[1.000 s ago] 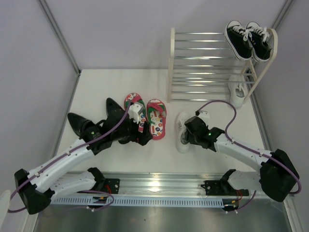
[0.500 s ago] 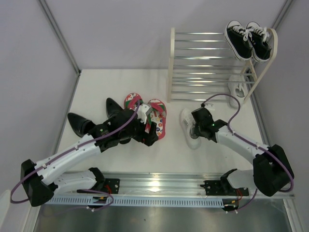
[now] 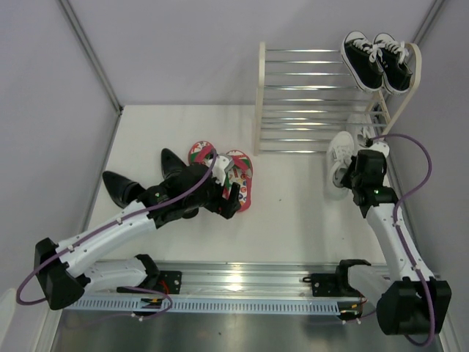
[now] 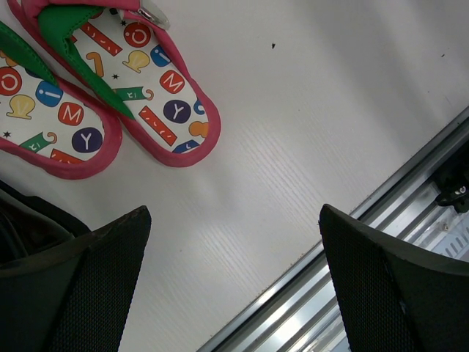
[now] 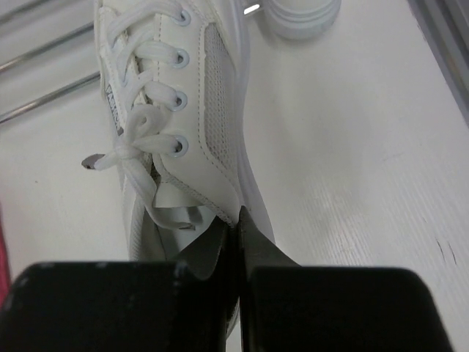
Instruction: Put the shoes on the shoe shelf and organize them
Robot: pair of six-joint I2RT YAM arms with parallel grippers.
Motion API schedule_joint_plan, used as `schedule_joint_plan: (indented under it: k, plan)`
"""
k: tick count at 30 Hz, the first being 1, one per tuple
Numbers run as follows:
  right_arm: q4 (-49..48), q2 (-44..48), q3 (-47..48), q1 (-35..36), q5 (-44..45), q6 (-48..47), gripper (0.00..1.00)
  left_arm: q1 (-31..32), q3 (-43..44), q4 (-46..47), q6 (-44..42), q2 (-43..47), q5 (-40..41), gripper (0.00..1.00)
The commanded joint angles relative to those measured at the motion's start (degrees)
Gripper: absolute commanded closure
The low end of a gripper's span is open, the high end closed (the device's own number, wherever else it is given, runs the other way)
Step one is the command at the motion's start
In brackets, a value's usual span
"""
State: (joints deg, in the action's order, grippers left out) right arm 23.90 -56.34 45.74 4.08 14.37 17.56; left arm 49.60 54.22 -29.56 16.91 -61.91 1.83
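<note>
My right gripper (image 3: 351,170) (image 5: 236,220) is shut on the collar edge of a white lace-up sneaker (image 3: 339,155) (image 5: 183,110), held just in front of the shoe shelf (image 3: 308,95) near its right end. The other white sneaker (image 3: 364,134) (image 5: 300,15) lies under the shelf's right side. The red flip-flops (image 3: 239,178) (image 4: 157,95) lie side by side at mid-table. My left gripper (image 3: 229,192) (image 4: 233,220) hovers open over their heel ends, with bare table between its fingers. Two glossy black dress shoes (image 3: 121,187) lie to the left, partly under my left arm.
Black canvas sneakers (image 3: 377,59) sit on the shelf's top tier at the right. Grey walls close in the table on the left, back and right. A metal rail (image 3: 242,282) (image 4: 381,271) runs along the near edge.
My right gripper shut on the white sneaker and carried it right and back, up to the shelf front. My left arm shifted slightly over the flip-flops, still open.
</note>
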Motion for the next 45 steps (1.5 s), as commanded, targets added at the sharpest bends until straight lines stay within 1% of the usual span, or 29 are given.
schedule_joint_plan:
  k: [1, 4, 10, 15, 22, 23, 26, 29, 30, 36, 45]
  plan:
    - [-7.81, -2.80, 0.32, -5.72, -9.08, -4.90, 1.00, 0.41, 3.00, 1.53, -1.26, -0.93, 0.20, 0.01]
    - [-9.48, -6.67, 1.19, -7.94, -12.61, -8.14, 1.00, 0.41, 2.91, 1.44, -1.61, -0.93, 0.81, 0.01]
    - [-10.27, -10.98, 4.09, -9.26, -13.67, -11.14, 1.00, 0.41, 3.18, 0.82, -2.31, -1.46, 1.60, 0.01]
    - [-13.87, -14.41, 4.98, -10.23, -13.58, -10.27, 1.00, 0.41, 3.53, 0.82, -2.49, -2.51, 1.87, 0.01]
    - [-20.29, -21.44, 7.96, -11.11, -13.67, -11.24, 1.00, 0.49, 3.35, -0.23, -3.28, -3.04, 2.21, 0.01]
    - [-20.82, -23.62, 8.40, -11.63, -15.32, -11.15, 1.00, 0.49, 3.27, -0.32, -3.54, -3.13, 2.74, 0.01]
    - [-21.70, -27.49, 11.30, -11.99, -15.25, -11.23, 1.00, 0.41, 3.53, -0.41, -4.42, -3.65, 3.53, 0.01]
    - [-23.20, -29.44, 13.06, -12.34, -15.07, -11.59, 1.00, 0.49, 3.79, -0.06, -4.95, -4.53, 3.89, 0.01]
    - [-25.29, -30.92, 13.50, -12.60, -15.51, -11.59, 1.00, 0.41, 4.05, 0.03, -5.04, -4.80, 4.06, 0.01]
    - [-27.50, -36.64, 17.81, -13.48, -17.79, -10.97, 1.00, 0.41, 4.50, 1.70, -5.13, -6.03, 4.59, 0.01]
    - [-29.26, -41.75, 22.38, -13.48, -18.06, -11.06, 1.00, 0.41, 4.93, 2.84, -6.18, -7.96, 4.15, 0.01]
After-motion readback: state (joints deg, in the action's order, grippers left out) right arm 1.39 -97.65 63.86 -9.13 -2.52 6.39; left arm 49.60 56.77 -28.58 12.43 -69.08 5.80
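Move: I hold the second white shoe by its right collar wall. Its spot on the lower shelf is about 24 cm ahead of my right hand, 2 cm to the right and 9 cm below. Its mate stands there already, 25 cm ahead, 10 cm right and 10 cm below. The black sneakers on the upper shelf are some 27 cm ahead, 6 cm right and 10 cm above. From my left hand the spot lies about 36 cm ahead, 34 cm right and 10 cm below. Keeping my right fingers pinched on the shoe's collar, I first dip it about 5 cm with a little rightward shift, tipping the wrist down slightly. Then I drive it forward roughly 14 cm, nearly level and still edging right, in under the upper rails and beside its mate, levelling the wrist again on the way. My open, empty left hand drifts slightly forward and down. ##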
